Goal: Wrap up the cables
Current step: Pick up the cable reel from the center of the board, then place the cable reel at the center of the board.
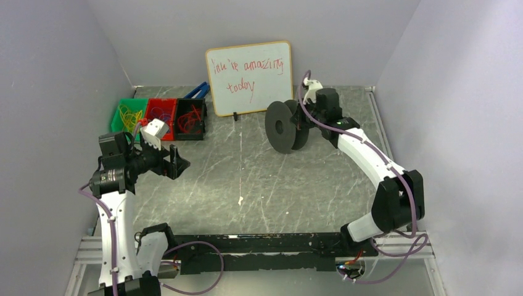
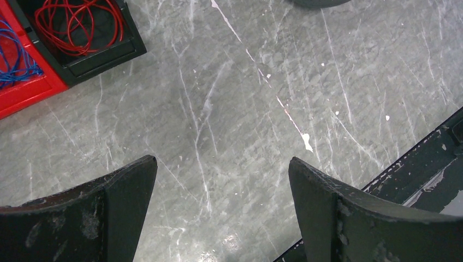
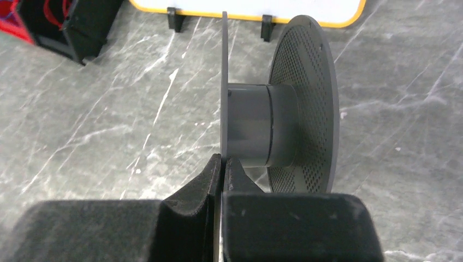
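The cables, thin red wire (image 1: 190, 118) in loose loops, lie coiled in a black bin (image 1: 198, 134) at the back left; the left wrist view shows the red loops (image 2: 76, 27) in that bin (image 2: 104, 57). A black spool (image 1: 285, 126) stands on edge right of the whiteboard, and no wire shows on its hub (image 3: 262, 125). My right gripper (image 3: 223, 158) is shut on the spool's thin left flange (image 3: 223, 82). My left gripper (image 2: 221, 161) hangs open over bare table, in front of the bins, holding nothing.
A red bin (image 1: 161, 106) with blue wire (image 2: 16, 60) and a green bin (image 1: 117, 117) with yellow wire loops stand left of the black bin. A whiteboard (image 1: 250, 77) leans at the back. A black rail (image 1: 271, 243) runs along the near edge.
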Tool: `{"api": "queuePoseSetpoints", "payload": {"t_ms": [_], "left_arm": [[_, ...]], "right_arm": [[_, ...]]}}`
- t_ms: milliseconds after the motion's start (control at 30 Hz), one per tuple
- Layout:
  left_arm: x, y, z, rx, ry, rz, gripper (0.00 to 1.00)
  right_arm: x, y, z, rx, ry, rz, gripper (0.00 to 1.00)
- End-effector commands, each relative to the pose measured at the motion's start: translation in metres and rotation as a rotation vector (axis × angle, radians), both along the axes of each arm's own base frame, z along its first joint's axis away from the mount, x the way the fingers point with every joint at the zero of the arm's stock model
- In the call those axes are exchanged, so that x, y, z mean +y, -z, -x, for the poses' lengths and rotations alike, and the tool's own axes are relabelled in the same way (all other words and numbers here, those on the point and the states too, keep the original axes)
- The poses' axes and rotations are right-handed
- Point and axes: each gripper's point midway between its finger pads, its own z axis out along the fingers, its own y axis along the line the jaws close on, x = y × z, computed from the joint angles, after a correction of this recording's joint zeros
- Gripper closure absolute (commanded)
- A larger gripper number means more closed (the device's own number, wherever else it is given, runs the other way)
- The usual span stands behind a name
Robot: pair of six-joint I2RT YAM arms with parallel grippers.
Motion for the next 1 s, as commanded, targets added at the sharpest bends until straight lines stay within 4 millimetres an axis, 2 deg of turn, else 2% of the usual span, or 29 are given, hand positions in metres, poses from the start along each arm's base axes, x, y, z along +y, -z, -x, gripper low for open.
{"api": "queuePoseSetpoints", "payload": {"t_ms": [0, 100, 300, 400, 700, 800, 967], "left_arm": [[-0.001, -0.004, -0.004, -0.037, 0.019, 0.001, 0.04], [0.000, -0.004, -0.004, -0.039, 0.013, -0.003, 0.04], [0.003, -0.002, -0.007, -0.034, -0.007, -0.011, 0.04], [0.006, -0.004, -0.009, -0.041, -0.023, -0.019, 0.04], [0.007, -0.004, -0.010, -0.042, -0.032, -0.021, 0.04], [0.008, -0.004, -0.011, -0.043, -0.040, -0.023, 0.04], [0.011, -0.005, -0.013, -0.046, -0.059, -0.030, 0.04]], "right_arm": [[-0.011, -0.014, -0.034, -0.102, 0.171, 0.144, 1.00], [0.009, -0.018, -0.041, -0.117, 0.195, 0.166, 1.00], [0.058, -0.001, -0.047, -0.094, 0.197, 0.259, 1.00], [0.074, 0.006, -0.047, -0.088, 0.189, 0.278, 1.00], [0.086, 0.004, -0.053, -0.073, 0.183, 0.263, 1.00], [0.085, 0.003, -0.053, -0.078, 0.185, 0.269, 0.83], [0.078, -0.013, -0.052, -0.116, 0.178, 0.263, 0.66]]}}
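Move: The cable reel is already on edge, with the rim of its left flange pinched in the right fingers. The reel's middle is about 6 cm below this hand, some 4 cm ahead and 1 cm left. The whiteboard's middle lies roughly 14 cm ahead, 13 cm left and 9 cm lower; the black box, 32 cm left, 7 cm ahead and 17 cm down. From the left gripper the reel is about 19 cm ahead, 30 cm right and 10 cm lower. Keep the pinch on the reel's left flange and carry the right gripper about 8 cm left and 5 cm forward towards the whiteboard, almost level. Roll its left side down some 15 degrees and turn it slightly clockwise on the way to bring the reel upright. Then stop there and part the fingers about a quarter to free the flange between them. ##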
